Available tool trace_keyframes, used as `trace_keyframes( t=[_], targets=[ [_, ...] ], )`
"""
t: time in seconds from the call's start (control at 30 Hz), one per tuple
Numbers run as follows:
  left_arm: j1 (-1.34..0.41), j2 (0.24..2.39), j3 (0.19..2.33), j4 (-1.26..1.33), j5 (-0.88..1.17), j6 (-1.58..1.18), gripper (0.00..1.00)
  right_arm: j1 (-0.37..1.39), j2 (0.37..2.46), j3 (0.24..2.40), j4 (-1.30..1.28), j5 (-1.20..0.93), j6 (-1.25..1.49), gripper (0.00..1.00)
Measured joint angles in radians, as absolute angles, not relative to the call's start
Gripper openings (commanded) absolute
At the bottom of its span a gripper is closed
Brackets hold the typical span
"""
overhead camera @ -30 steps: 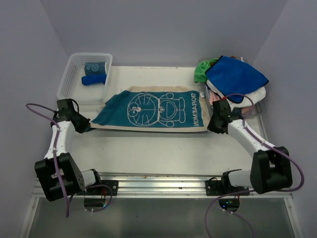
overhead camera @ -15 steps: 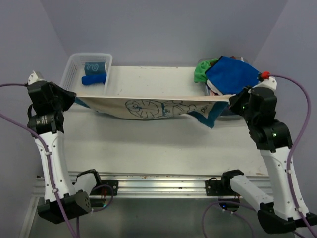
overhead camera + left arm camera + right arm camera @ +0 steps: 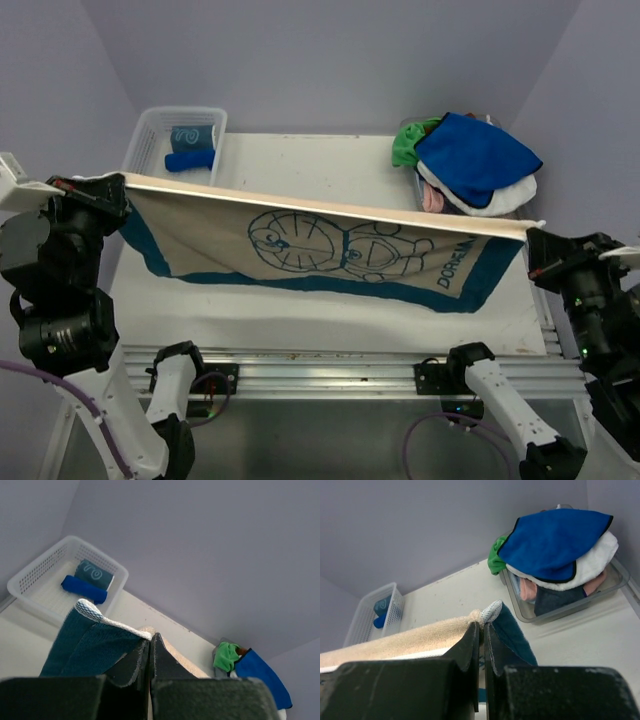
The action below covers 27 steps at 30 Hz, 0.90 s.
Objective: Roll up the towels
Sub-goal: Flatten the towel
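Note:
A teal and beige towel (image 3: 330,250) with a cartoon print hangs stretched in the air above the table, its beige side facing me. My left gripper (image 3: 122,183) is shut on its left top corner (image 3: 100,617). My right gripper (image 3: 535,228) is shut on its right top corner (image 3: 492,611). More towels lie heaped at the back right, a royal blue one (image 3: 478,152) on top of white, green (image 3: 406,145) and pink ones. Two rolled towels, one blue (image 3: 188,160) and one teal (image 3: 190,135), lie in the white basket.
The white mesh basket (image 3: 140,165) stands at the back left corner. A clear bin (image 3: 570,607) under the towel heap stands at the back right. Purple walls close the table in at the back and sides. A metal rail (image 3: 320,360) runs along the near edge.
Both arms have risen from the table and lifted the teal and beige towel, which lay flat a second ago, so it now hangs taut between them, nearer the front.

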<state>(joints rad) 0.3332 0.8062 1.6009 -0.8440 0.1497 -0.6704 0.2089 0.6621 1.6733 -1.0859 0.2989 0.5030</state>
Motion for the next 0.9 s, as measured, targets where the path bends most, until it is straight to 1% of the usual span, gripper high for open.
trace_keyframes(
  t=[0.17,0.27,0.37,0.43,0.5,0.57,0.7,0.83,0.9],
  targets=[
    [0.311,0.753,1.714,-0.883,0.102,-0.659,0.0,0.208,0.641,1.796,-1.189,0.299,0.496,0.0],
    [0.303,0.726,1.739,-0.896,0.082,-0.659,0.0,0.208,0.635,1.863,-1.234,0.298,0.495,0.0],
    [0.3,0.712,1.743,-0.911,0.067,-0.657,0.0,0.208,0.622,1.875,-1.261,0.295,0.497,0.0],
    [0.3,0.71,1.731,-0.909,0.062,-0.653,0.0,0.208,0.611,1.843,-1.267,0.29,0.501,0.0],
    [0.299,0.701,1.683,-0.906,0.057,-0.643,0.0,0.208,0.593,1.765,-1.256,0.285,0.506,0.0],
    [0.299,0.696,1.614,-0.896,0.055,-0.638,0.0,0.208,0.582,1.641,-1.225,0.275,0.509,0.0],
    [0.299,0.735,1.386,-0.858,0.075,-0.63,0.0,0.208,0.621,1.385,-1.147,0.265,0.516,0.0],
    [0.299,0.899,1.174,-0.764,0.127,-0.631,0.0,0.208,0.766,1.169,-1.006,0.265,0.516,0.0],
    [0.299,1.031,1.093,-0.71,0.143,-0.633,0.0,0.208,0.865,1.105,-0.923,0.274,0.515,0.0]
  ],
)
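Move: Both grippers already pinch the towel's upper corners, stretched between them some 43 cm above the table. The table strip where this edge is headed lies about 14 cm ahead of and 44 below the left gripper, and 17 ahead of and 43 below the right. Beyond it, the white basket is roughly 32 cm ahead and 10 left of the left gripper, about 40 lower; the grey bin is some 36 ahead and 12 right of the right gripper, about 38 lower. Keep both grippers shut on the corners and draw the taut towel edge back about 6 cm, rising a little, the left more than the right. Then swing both arms together forward and steeply down, over 20 cm below where they began, towards the open table short of the basket and bin, tipping the fingers down some 30 degrees. ##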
